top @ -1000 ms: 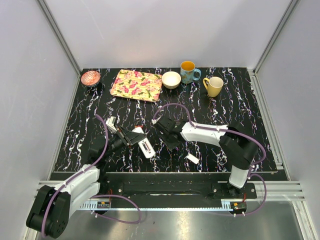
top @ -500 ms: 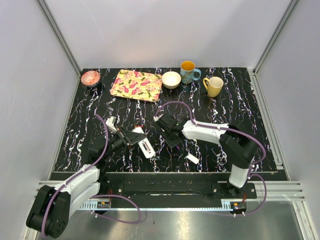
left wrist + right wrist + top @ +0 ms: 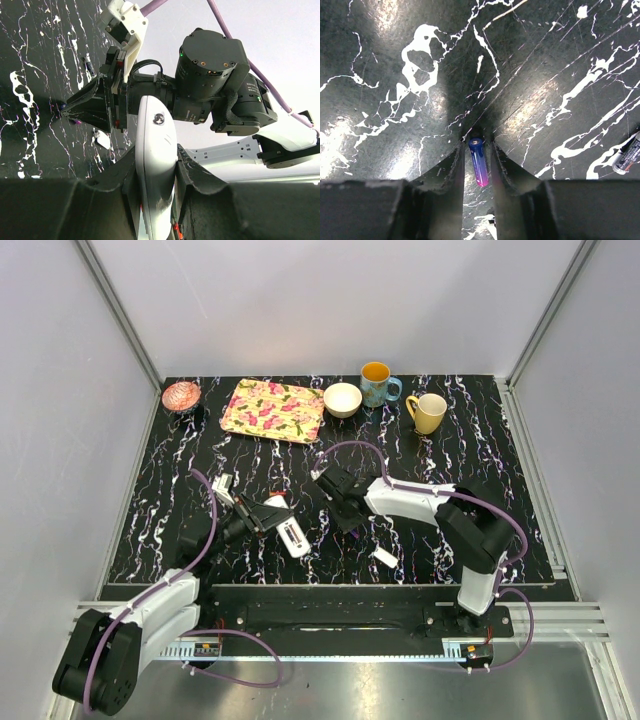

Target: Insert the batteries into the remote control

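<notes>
My left gripper (image 3: 156,160) is shut on the remote control (image 3: 156,150), a slim white bar held off the table; from above the remote control (image 3: 291,536) points toward the near edge, past the left gripper (image 3: 268,515). The right gripper (image 3: 476,145) is down at the table with its fingers on either side of a blue and pink battery (image 3: 479,162). A thin gap shows on each side of that battery, so the jaws stand open. In the top view the right gripper (image 3: 351,526) is just right of the remote. Another battery (image 3: 629,156) lies at the right edge.
A small white cover piece (image 3: 385,557) lies near the front, right of the grippers. At the back stand a pink bowl (image 3: 181,395), a floral tray (image 3: 272,410), a white bowl (image 3: 342,399), a blue mug (image 3: 377,383) and a yellow mug (image 3: 428,412).
The right gripper has shifted slightly away from the near edge and its jaws have narrowed. The left arm and the remote have stayed put.
</notes>
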Motion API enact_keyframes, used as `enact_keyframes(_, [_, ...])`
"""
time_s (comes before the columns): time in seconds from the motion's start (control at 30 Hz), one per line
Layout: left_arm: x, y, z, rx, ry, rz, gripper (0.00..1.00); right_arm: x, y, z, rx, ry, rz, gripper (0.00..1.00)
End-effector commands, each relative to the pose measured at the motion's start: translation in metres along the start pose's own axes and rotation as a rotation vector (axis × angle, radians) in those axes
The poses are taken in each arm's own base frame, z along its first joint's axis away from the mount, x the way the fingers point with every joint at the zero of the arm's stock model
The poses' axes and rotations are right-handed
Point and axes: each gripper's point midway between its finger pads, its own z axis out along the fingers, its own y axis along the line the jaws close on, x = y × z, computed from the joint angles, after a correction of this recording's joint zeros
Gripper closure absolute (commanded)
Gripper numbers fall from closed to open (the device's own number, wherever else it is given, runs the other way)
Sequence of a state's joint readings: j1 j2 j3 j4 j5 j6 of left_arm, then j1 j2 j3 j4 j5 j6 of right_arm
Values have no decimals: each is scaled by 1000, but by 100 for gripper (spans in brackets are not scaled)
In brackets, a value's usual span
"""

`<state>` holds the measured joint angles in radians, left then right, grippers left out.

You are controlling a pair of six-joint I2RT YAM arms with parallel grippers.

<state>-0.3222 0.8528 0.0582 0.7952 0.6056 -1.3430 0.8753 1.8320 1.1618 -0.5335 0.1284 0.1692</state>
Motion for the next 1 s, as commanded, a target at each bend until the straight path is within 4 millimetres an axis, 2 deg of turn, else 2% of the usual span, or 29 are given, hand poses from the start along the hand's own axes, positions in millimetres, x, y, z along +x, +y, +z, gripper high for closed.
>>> enact_keyframes(0.0, [-2,-9,0,42,-6,40,100,-14,4,1,-21,-36,3,72])
enact_keyframes(0.13, [-3,-10,0,46,-7,39,100,-13,7,2,-35,-32,0,81])
enact_keyframes(0.23, [-2,-10,-1,47,-6,39,100,-13,5,2,-24,-26,7,99])
enact_keyframes(0.43, [-3,-12,0,49,-8,42,100,-16,-5,-3,33,-51,69,100])
enact_keyframes(0.53, [-6,-15,2,52,-15,41,100,-27,-13,-27,51,-132,165,100])
enact_keyframes(0.57, [-7,-15,3,52,-20,39,100,-37,-15,-47,42,-193,232,100])
enact_keyframes(0.63, [-12,-21,6,63,-34,30,100,-43,-15,-69,20,-254,300,100])
enact_keyframes(0.67, [-15,-21,8,67,-43,27,100,-53,-15,-95,-11,-326,342,100])
enact_keyframes(0.73, [-20,-28,12,84,-61,24,100,-59,-10,-120,-56,-387,422,100])
enact_keyframes(0.77, [-23,-31,16,91,-69,24,100,-64,-9,-142,-82,-441,464,100])
enact_keyframes(0.8, [-22,-34,18,99,-67,22,100,-67,0,-155,-105,-470,457,100])
enact_keyframes(0.87, [-27,-37,25,113,-91,9,100,-69,5,-175,-106,-507,452,100])
enact_keyframes(0.9, [-24,-41,28,127,-84,5,100,-72,17,-187,-128,-528,431,100])
enact_keyframes(0.97, [-28,-49,34,165,-109,-14,100,-75,25,-197,-133,-553,405,100])
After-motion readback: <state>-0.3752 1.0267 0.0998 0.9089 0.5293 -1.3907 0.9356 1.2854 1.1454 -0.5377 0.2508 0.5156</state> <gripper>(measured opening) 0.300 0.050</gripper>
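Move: Right between the slightly open fingertips of the right hand, its middle about 1 cm back, 1 cm right and 1 cm lower, lies the blue-and-purple battery. The remote control, held by the left hand, is some 14 cm left of the right hand, 3 cm back and 13 cm higher; the battery cover lies roughly 9 cm right and 7 cm back. From the left hand the battery is about 16 cm right, 1 cm back and 16 cm below. Closing on the battery, the right fingers pinch it by its blue end while the hand stays almost still, then carry it steeply up by about 19 cm, rolling the hand's left side up by some 30 degrees, with a smaller clockwise turn and the fingertips tipping outward. The left hand keeps its grip on the remote and late on shifts it about 2 cm forward and right. ##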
